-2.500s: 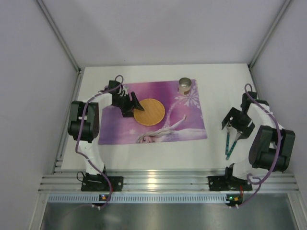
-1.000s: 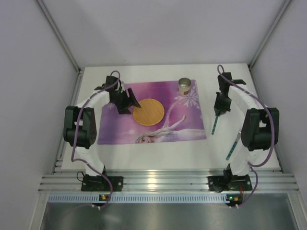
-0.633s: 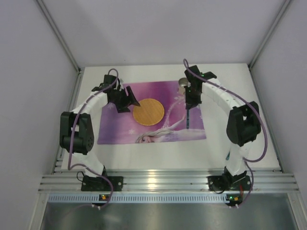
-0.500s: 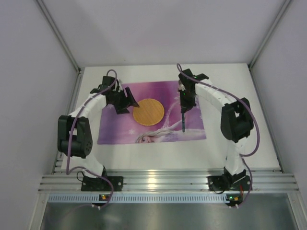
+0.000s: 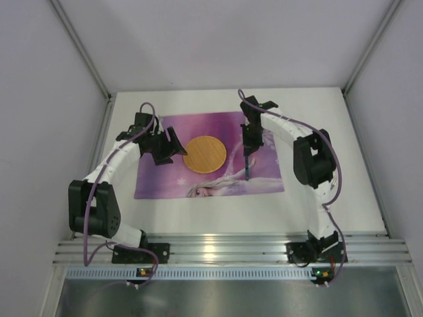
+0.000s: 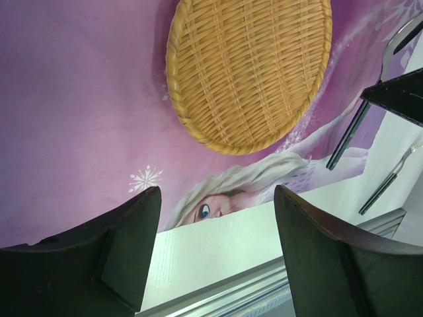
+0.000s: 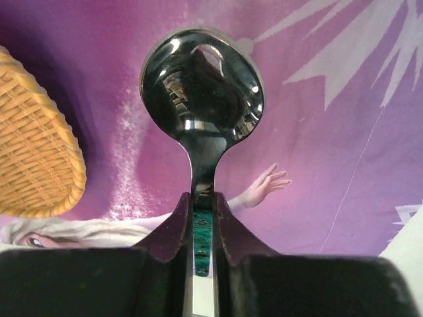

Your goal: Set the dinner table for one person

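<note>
The white dinner table point(image 5: 198, 211) carries a purple placemat point(image 5: 218, 181) with a round wicker plate point(image 5: 205, 153) on it. My right gripper point(image 5: 247, 140) is shut on a green-handled spoon point(image 5: 246, 168) and holds it over the placemat just right of the plate. In the right wrist view the spoon's bowl point(image 7: 201, 99) sticks out past my gripper point(image 7: 203, 198), above the mat. My left gripper point(image 5: 173, 144) is open and empty at the plate's left side. In the left wrist view my gripper point(image 6: 218, 198) faces the plate point(image 6: 248, 72). The cup is hidden behind my right arm.
A second green-handled utensil, a fork point(image 6: 390, 178), lies on the white table right of the placemat. A silver rail point(image 5: 218, 247) edges the near side. Grey walls close in the left, right and back.
My right arm has swung from the table's right side to over the placemat, carrying the spoon. My left gripper has drawn back a little to the left of the plate.
</note>
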Motion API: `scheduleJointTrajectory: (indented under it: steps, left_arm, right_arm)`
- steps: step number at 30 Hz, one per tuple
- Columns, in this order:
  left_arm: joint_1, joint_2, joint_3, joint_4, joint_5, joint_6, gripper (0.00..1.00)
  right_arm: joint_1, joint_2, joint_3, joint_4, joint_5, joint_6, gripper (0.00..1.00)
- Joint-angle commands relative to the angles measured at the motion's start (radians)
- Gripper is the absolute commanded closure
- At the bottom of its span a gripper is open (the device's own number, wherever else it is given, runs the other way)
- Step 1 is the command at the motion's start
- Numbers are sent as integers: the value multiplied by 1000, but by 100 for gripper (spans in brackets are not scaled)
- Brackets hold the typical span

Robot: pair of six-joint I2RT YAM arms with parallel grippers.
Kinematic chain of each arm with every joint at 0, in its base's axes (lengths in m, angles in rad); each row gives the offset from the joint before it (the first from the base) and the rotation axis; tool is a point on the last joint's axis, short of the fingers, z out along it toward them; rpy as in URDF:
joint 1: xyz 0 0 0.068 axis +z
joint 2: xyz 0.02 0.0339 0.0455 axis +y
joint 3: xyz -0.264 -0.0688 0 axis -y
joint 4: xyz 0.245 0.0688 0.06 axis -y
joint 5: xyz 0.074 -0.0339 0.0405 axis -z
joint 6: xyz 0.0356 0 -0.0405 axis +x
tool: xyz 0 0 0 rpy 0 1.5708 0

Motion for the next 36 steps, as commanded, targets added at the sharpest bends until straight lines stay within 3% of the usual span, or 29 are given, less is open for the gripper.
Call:
scheduleJointTrajectory:
  steps: [1,5,13,18,20,23,26,30,36]
  left_arm:
    - [-3,-40,-7,-14,-24,-5,26]
    - [-3,-28,-1,-10,-14,-6,26]
    - [-3,12,26,-3,12,-3,26]
    - [-4,24,17,9,22,6,26]
    - [-6,33,3,20,30,5,26]
    - [-14,44,-9,40,41,5,27]
    - [-29,53,-17,66,45,5,27]
    - [-50,69,-47,112,67,-5,27]
    - [-64,101,-98,214,110,-32,27]
  right_arm:
    - [21,20,49,5,-6,14,86]
    - [20,34,49,9,11,12,71]
    - [20,-22,13,3,19,11,66]
    - [-8,-226,-127,-18,106,15,58]
    - [-36,-324,-200,-17,114,17,48]
    - [-111,-436,-353,-17,112,25,41]
    - [-241,-565,-516,-25,180,136,30]
    - [-529,-714,-775,47,39,249,21]
    - [-664,-710,-818,20,121,217,14]
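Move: The right hand holds the spoon by its neck just over the mat; its middle, and the spot meant for it, lie about 3 cm back and 1 cm below that hand, with the plate some 13 cm to the left, level with the hand, and the cup about 12 cm ahead and 3 cm right. The fork waits on the bare table, roughly 17 cm back and 26 cm right. From the left hand, the spoon is about 20 cm right, 2 cm ahead and 9 cm lower. Down a little over 1 cm goes the right hand, opening to let go of the spoon beside the plate. It lifts about 7 cm clear, then sweeps some 24 cm right and 15 cm back towards the fork, sinking again late, turning nearly 50 degrees clockwise and spreading its fingers wide. The open left hand sinks and drifts right, about 4 and 3 cm, towards the plate. ##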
